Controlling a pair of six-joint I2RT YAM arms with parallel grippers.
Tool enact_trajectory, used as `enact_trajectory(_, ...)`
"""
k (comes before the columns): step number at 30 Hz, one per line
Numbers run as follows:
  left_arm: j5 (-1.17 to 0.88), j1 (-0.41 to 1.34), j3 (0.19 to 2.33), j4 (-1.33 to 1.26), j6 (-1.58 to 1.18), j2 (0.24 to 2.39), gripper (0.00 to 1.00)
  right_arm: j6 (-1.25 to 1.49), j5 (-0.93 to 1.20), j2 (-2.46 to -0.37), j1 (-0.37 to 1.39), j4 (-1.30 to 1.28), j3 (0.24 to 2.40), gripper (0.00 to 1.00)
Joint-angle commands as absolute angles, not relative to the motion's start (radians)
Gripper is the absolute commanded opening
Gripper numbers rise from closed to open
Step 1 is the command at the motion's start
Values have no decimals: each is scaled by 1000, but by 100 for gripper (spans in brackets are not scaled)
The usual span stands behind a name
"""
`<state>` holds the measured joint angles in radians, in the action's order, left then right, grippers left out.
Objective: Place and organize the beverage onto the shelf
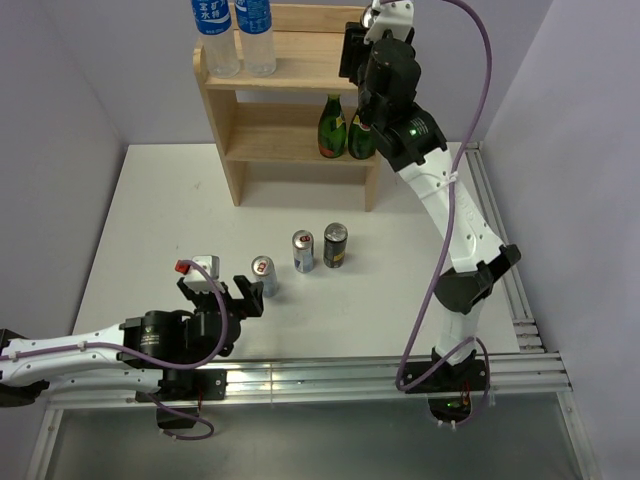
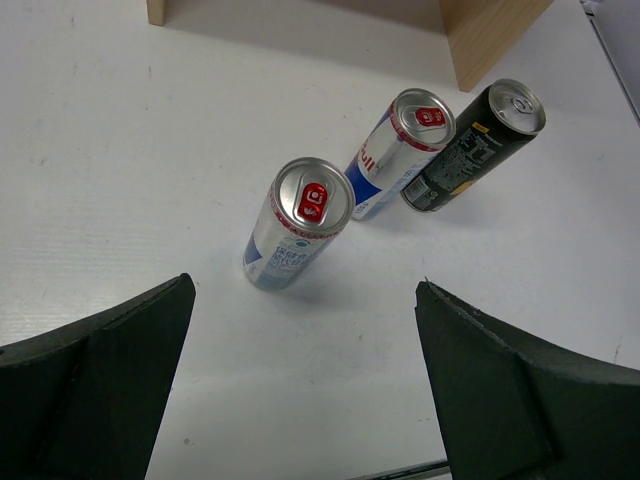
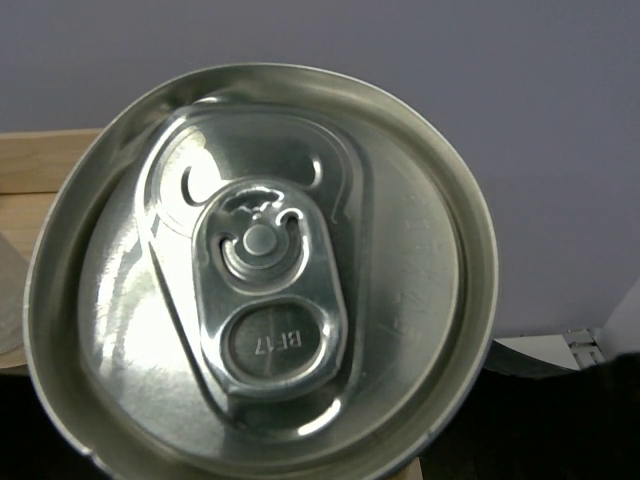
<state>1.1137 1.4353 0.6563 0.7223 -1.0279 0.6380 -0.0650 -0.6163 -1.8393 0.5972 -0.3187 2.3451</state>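
The light-wood shelf (image 1: pixel 290 75) stands at the back. Two clear water bottles (image 1: pixel 238 35) with blue labels stand on its top tier, left. My right gripper (image 1: pixel 352 52) is at the right end of the top tier, shut on a black-and-gold can whose silver lid (image 3: pixel 260 270) fills the right wrist view. On the table stand two slim silver cans (image 1: pixel 263 276) (image 1: pixel 303 251) and one black-and-gold can (image 1: pixel 335 245). My left gripper (image 1: pixel 218 292) is open and empty, just left of the nearest silver can (image 2: pixel 298 225), which stands beyond its fingertips.
Two green glass bottles (image 1: pixel 345 128) stand on the shelf's lower tier, right. A shelf side panel's foot (image 2: pixel 490 35) is behind the cans. Metal rails (image 1: pixel 300 375) run along the table's near edge and right side.
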Motion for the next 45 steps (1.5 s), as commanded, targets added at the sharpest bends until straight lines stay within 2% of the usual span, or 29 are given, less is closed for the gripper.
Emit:
enact_trajectory(1, 1112, 1440, 650, 686, -997, 626, 99, -68, -569, -1847, 574, -239, 2421, 0)
enact_trajectory(20, 1106, 1440, 646, 686, -993, 604, 99, -38, -574, -1916, 511, -230, 2358, 1)
enact_trajectory(23, 1106, 1442, 643, 686, -993, 589, 99, -37, -587, -1917, 508, -222, 2335, 16)
enact_trajectory(29, 1108, 1443, 643, 690, -997, 584, 99, -40, -607, -1924, 500, -196, 2296, 38)
enact_trajectory(35, 1109, 1442, 644, 695, -1002, 592, 99, -46, -621, -1936, 499, -187, 2281, 51)
enact_trajectory(42, 1106, 1443, 641, 690, -999, 569, 99, -44, -626, -1944, 497, -178, 2270, 60)
enact_trajectory(45, 1106, 1443, 638, 687, -994, 563, 99, -41, -629, -1950, 497, -175, 2267, 68)
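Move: The right hand already holds a black can upright above the right end of the top shelf board. The free spot for the can lies about 5 cm ahead, 2 cm right and some 11 cm down. The nearer water bottle stands about 21 cm to the hand's left and 4 cm ahead. The right green bottle, one shelf down, is roughly 3 cm ahead and 26 cm below. From the idle left hand the spot is some 36 cm ahead, 28 cm right and 23 cm up. Forward and down together at first, the right hand carries the black can onto the right end of the top shelf, sinking about 3 cm. It then stays at that height and creeps on inward, about 5 cm forward in all, with a slight drift right, away from the water bottles. The fingers stay closed around the can's upper part, and the hand's tilt ends much as it began. ##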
